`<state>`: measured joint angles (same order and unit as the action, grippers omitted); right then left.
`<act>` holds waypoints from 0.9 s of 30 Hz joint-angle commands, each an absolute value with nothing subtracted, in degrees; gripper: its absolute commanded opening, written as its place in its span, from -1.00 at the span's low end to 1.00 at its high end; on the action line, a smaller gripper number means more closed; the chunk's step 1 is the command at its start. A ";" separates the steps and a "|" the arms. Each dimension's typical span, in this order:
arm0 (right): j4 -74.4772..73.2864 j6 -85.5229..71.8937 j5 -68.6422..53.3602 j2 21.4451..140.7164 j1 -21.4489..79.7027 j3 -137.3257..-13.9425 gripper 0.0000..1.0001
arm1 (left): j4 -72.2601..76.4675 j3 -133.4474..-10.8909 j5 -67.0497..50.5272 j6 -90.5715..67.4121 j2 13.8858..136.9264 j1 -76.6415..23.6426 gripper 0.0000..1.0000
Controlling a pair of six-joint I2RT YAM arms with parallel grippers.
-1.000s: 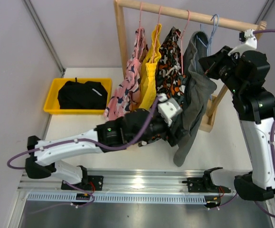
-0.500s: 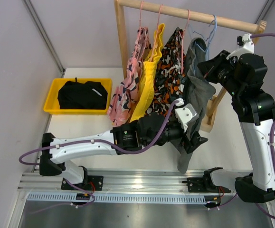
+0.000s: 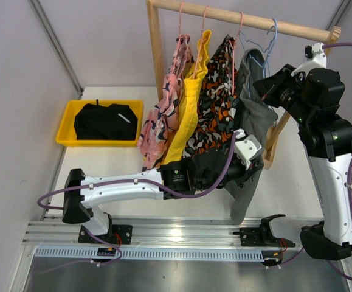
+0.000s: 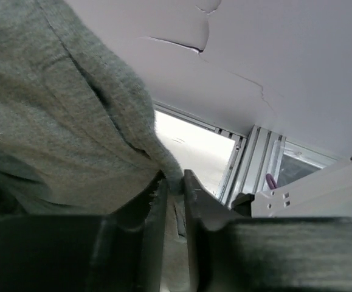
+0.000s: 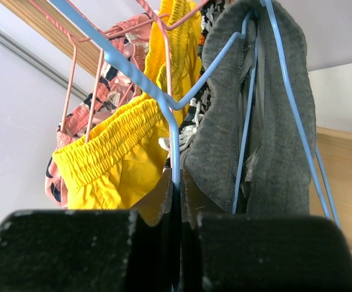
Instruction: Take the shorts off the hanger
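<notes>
Grey shorts (image 3: pixel 253 118) hang on a blue hanger (image 3: pixel 273 33) at the right end of the wooden rail (image 3: pixel 221 14). My left gripper (image 3: pixel 255 159) is low on them, shut on a fold of the grey shorts (image 4: pixel 60 128) pinched between its fingertips (image 4: pixel 174 185). My right gripper (image 3: pixel 263 86) is shut on the blue hanger (image 5: pixel 174 131) wire, beside the grey waistband (image 5: pixel 273 109). Left of these hang camouflage shorts (image 3: pixel 215 97), yellow shorts (image 3: pixel 188 103) and pink shark-print shorts (image 3: pixel 163 109) on pink hangers. Black shorts (image 3: pixel 103 120) lie in the bin.
A yellow bin (image 3: pixel 65 118) sits at the table's back left. The rack's wooden upright (image 3: pixel 155 48) stands left of the hanging clothes, and its foot (image 3: pixel 267 159) is at the right. A metal rail (image 3: pixel 182 234) runs along the near edge.
My left arm has reached further right under the clothes, and its gripper has closed from wide open onto the grey shorts. The right arm has barely moved, still gripping the hanger.
</notes>
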<state>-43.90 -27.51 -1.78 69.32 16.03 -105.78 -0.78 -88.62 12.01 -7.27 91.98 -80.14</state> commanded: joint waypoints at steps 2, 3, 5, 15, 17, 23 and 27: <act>-40.16 -29.27 -2.46 67.59 16.26 -108.81 -1.00 | 3.07 -88.60 16.95 -7.38 92.20 -80.33 -0.84; -40.08 -29.35 -2.46 67.41 16.26 -108.63 -1.00 | 3.25 -88.51 17.31 -7.38 91.94 -80.33 -0.92; -39.90 -29.44 -2.37 67.15 16.35 -107.93 -1.00 | 3.95 -87.37 18.10 -7.47 91.23 -80.33 -1.00; -38.67 -28.65 -0.70 68.02 16.26 -106.96 -1.00 | 6.85 -78.50 20.21 -6.94 85.52 -84.10 -1.00; -38.76 -27.95 -0.18 69.25 15.91 -108.45 -1.00 | 6.77 -76.65 21.35 -7.38 84.73 -87.00 -1.00; -39.55 -27.42 -1.49 73.29 13.02 -112.67 -1.00 | 8.35 -70.06 24.78 -11.50 84.29 -94.91 -1.00; -39.90 -27.33 -2.46 74.53 11.17 -114.34 -1.00 | 8.70 -67.77 26.45 -14.49 85.60 -99.22 -1.00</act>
<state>-49.98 -28.23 -3.55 73.82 13.04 -109.69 9.47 -69.87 28.86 -9.54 85.12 -94.06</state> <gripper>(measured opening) 0.045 0.016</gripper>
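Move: The left fingers are already closing around the near edge of the grey shorts. The middle of those shorts is about 12 cm ahead, 1 cm left and 2 cm higher. The camouflage shorts are roughly 14 cm ahead and 11 cm left, at similar height. From the right hand, whose pads hold the blue hanger's neck, the grey shorts' middle is some 4 cm back, 2 cm left and 10 cm down; the camouflage shorts are some 11 cm left, level with it and 10 cm down. The left fingers finish shutting on the grey shorts' near edge, pinch it, then drag the cloth back by about 8 cm and down by 6, drifting slightly left, away from the hanger. The right hand keeps its grip on the blue hanger's neck, nearly still at first, then sinks about 2 cm and eases forward a little as its fingers tip down. ##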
